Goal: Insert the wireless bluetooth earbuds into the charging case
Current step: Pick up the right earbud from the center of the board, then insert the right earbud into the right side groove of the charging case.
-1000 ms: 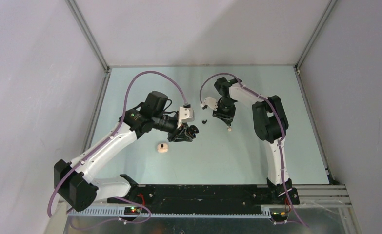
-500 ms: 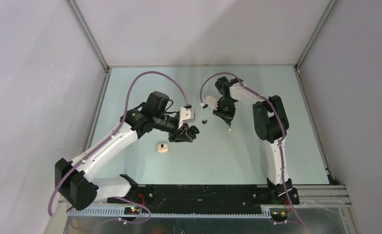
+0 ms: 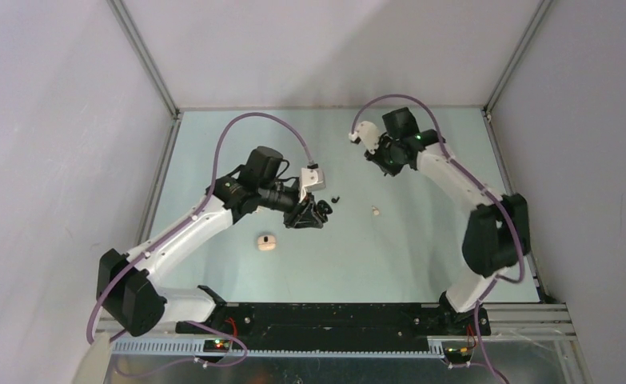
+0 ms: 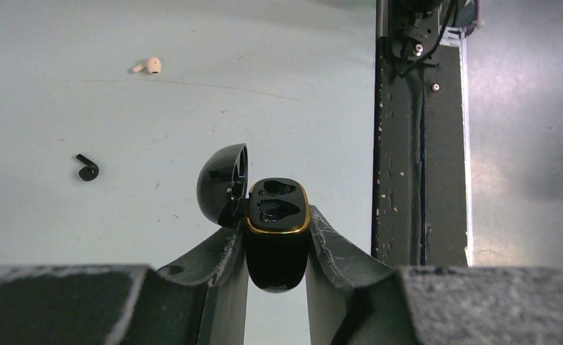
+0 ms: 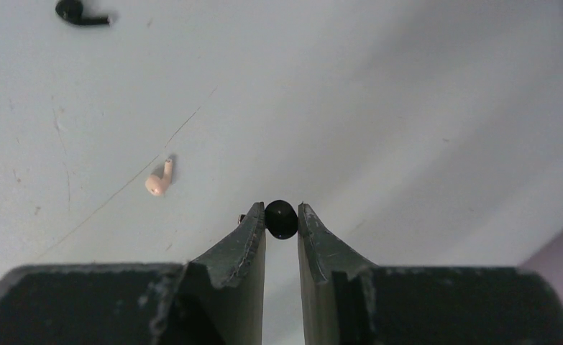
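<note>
My left gripper [image 4: 277,215] is shut on a black charging case [image 4: 277,255] with a gold rim. Its lid [image 4: 222,183] hangs open and both sockets look empty. From above, this gripper [image 3: 316,211] hovers over the table's middle. A beige charging case [image 3: 267,242] lies closed on the table, nearer the arm bases. Raised toward the back of the table, my right gripper [image 5: 281,210] [image 3: 383,162] is shut on a black earbud [image 5: 281,223]. A second black earbud [image 3: 335,198] [image 4: 86,169] and a cream earbud [image 3: 376,211] [image 5: 159,180] lie loose on the table.
The pale green table [image 3: 421,256] is walled by grey panels on its left, right and far sides. A black rail [image 4: 408,144] with the arm bases runs along the near edge.
My right gripper has closed on a black earbud, lifted off the table beside the cream earbud and swung toward the back. The left arm has shifted slightly right with its case.
</note>
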You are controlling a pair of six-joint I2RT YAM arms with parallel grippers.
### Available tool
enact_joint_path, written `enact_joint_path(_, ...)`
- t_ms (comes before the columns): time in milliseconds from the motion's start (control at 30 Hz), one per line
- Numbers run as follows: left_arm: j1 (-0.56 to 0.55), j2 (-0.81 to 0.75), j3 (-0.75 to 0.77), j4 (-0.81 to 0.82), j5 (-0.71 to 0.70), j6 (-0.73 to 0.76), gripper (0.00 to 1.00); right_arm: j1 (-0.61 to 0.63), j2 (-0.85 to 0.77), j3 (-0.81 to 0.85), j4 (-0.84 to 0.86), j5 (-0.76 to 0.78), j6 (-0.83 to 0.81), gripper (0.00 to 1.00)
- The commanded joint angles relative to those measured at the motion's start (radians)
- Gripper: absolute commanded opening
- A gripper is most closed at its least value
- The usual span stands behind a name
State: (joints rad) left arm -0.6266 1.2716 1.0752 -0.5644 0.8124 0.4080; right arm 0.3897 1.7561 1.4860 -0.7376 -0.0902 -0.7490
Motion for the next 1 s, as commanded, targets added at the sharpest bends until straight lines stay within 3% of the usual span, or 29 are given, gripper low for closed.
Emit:
enact_joint_path(0,-0.005,0.019,-0.003,0.133,-0.036,-0.140,0.00,0.016,-0.196,-0.078,0.202,0.077,0.145,0.18)
enact_joint_path(200,0.013,0.056,0.084,0.132,-0.078,-0.210,0.00,0.104,-0.353,-0.085,0.290,0.223,0.266,0.18)
enact_joint_path(433,0.054,0.087,0.222,0.036,-0.038,-0.205,0.00,0.332,-0.450,-0.085,0.422,0.398,0.259,0.19)
enact_joint_path(667,0.097,0.061,0.103,0.258,0.076,-0.363,0.00,0.447,-0.465,-0.061,0.406,0.473,0.312,0.19)
enact_joint_path(967,0.138,0.014,-0.044,0.554,0.229,-0.537,0.00,0.530,-0.495,-0.065,0.332,0.407,0.368,0.20)
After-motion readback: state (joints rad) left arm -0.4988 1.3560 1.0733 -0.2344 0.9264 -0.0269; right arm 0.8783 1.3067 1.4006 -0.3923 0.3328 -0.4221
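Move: From the right hand, which already holds a black earbud, the open black case in the left hand lies roughly 19 cm back, 16 cm left and 7 cm higher. On the board, 13 cm below the right hand, lie the peach earbud (6 cm back, 2 cm left) and another black earbud (2 cm back, 14 cm left). From the left hand, the held earbud is about 19 cm ahead, 16 cm right and 7 cm lower. Right hand lifts its pinched earbud some 20 cm, swinging left towards the case the left hand brings forward. ##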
